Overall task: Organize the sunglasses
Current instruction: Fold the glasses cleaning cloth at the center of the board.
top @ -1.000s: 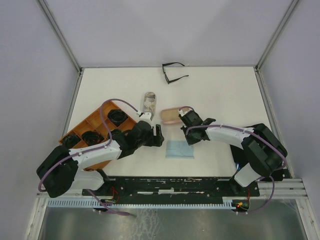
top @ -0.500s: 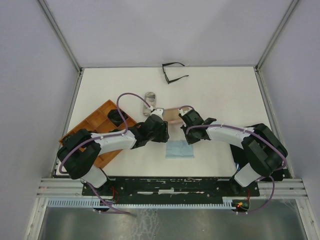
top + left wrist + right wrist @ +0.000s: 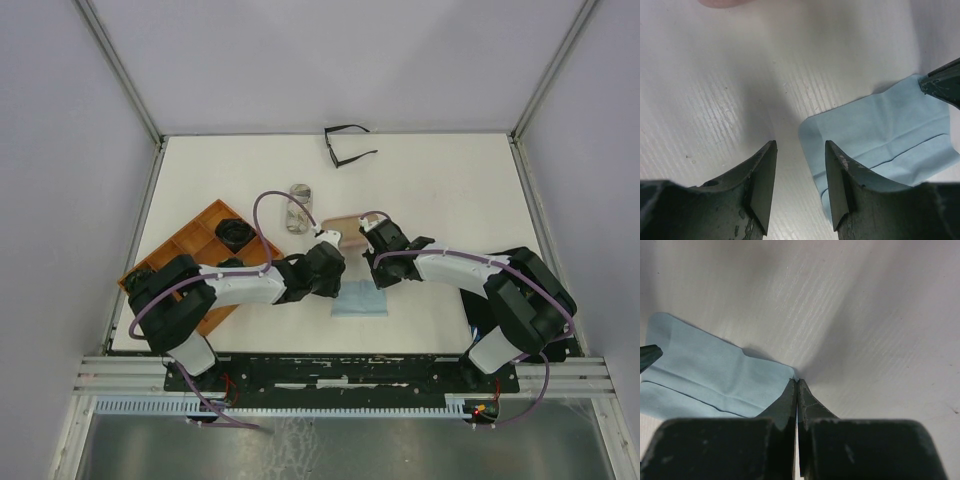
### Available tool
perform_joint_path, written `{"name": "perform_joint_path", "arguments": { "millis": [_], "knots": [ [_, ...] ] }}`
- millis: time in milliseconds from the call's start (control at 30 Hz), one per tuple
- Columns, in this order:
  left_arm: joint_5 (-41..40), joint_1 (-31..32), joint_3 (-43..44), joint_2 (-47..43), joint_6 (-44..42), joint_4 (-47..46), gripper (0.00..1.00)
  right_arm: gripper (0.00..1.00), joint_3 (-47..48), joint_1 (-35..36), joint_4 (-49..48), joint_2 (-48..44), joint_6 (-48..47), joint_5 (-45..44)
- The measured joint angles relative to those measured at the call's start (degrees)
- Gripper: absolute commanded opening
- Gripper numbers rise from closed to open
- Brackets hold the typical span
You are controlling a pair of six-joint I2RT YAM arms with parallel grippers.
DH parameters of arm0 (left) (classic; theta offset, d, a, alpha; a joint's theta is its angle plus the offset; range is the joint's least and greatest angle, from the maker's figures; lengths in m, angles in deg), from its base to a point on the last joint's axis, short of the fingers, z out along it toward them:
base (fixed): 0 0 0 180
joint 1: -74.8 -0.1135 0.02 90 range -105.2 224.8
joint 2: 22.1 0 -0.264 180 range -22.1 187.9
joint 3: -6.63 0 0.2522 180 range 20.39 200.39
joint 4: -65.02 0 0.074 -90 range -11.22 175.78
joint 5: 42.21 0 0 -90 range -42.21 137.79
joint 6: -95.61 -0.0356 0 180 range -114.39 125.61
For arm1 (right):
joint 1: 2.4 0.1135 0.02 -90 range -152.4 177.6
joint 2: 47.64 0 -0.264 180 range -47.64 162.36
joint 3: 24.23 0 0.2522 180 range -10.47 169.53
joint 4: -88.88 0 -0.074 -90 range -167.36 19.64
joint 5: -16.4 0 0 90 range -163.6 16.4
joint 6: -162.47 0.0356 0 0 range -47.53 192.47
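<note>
A thin black-framed pair of sunglasses [image 3: 347, 146] lies at the table's far edge. A dark-lensed pair [image 3: 234, 233] sits in a compartment of the orange tray [image 3: 190, 243]. My left gripper [image 3: 335, 277] [image 3: 800, 180] is open, its jaws partly narrowed. Its fingers [image 3: 762, 185] straddle the left corner of the light-blue cloth [image 3: 360, 300] [image 3: 880, 135], low over the table. My right gripper [image 3: 376, 283] [image 3: 797, 385] is shut, tips pinched on the cloth's [image 3: 705, 375] opposite corner, which looks slightly raised.
A pink case [image 3: 345, 231] lies just behind both grippers, and a patterned case [image 3: 299, 207] to the left of that. The tray stands at the left, with the left arm stretched across its near corner. The right gripper's tip [image 3: 945, 82] shows in the left wrist view.
My left arm has swung right from beside the tray to the cloth's left corner, and its jaws have narrowed. The right arm and the cloth have stayed put.
</note>
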Motion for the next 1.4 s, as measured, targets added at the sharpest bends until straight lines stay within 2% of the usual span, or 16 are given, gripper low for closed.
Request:
{"name": "perform_joint_path", "arguments": {
  "millis": [300, 733, 1033, 1167, 1300, 1400],
  "knots": [
    [-4.61, 2.86, 3.17, 2.67, -0.52, 2.69, 0.46, 0.0, -0.13, -0.26, -0.24, -0.11, -0.02, 0.28],
    [-10.56, 5.99, 4.68, 4.79, -2.03, 4.11, 0.32, 0.0, -0.9, -0.37, -1.03, -0.66, -0.02, 0.35],
    [-12.35, 7.85, 3.72, 5.11, -1.99, 1.6, 0.21, 0.0, -1.7, -0.44, -1.36, -1.38, 0.44, 1.53],
    [-12.24, 8.0, 3.67, 5.16, -2.01, 1.03, 0.1, 0.0, -2.03, -0.44, -1.44, -1.7, 0.48, 1.81],
    [-12.15, 8.0, 3.67, 5.31, -2.01, 0.46, 0.04, 0.0, -2.25, -0.46, -1.51, -1.9, 0.61, 2.01],
    [-12.11, 8.04, 3.67, 5.31, -2.01, 0.2, 0.03, 0.0, -2.45, -0.48, -1.49, -2.12, 0.66, 2.25]
  ]
}}
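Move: The cloth's far left corner is about 2 cm to the right of the left hand's finger point and 1 cm below it, level with it fore and aft; the cloth's middle is some 3 cm back and 5 cm right. The tan case stands roughly 16 cm ahead and 2 cm right, the patterned case 23 cm ahead and 9 cm left. From the right hand, already pinching the far right corner, the left corner lies about 7 cm left. Bring the left gripper about 2 cm right, easing slightly down and back, onto the cloth's far left corner. Tilt its wrist roughly 10 degrees so the fingers swing forward and left, and shut them from half open to pinch that corner. Keep the right gripper shut on the far right corner, nearly in place. ##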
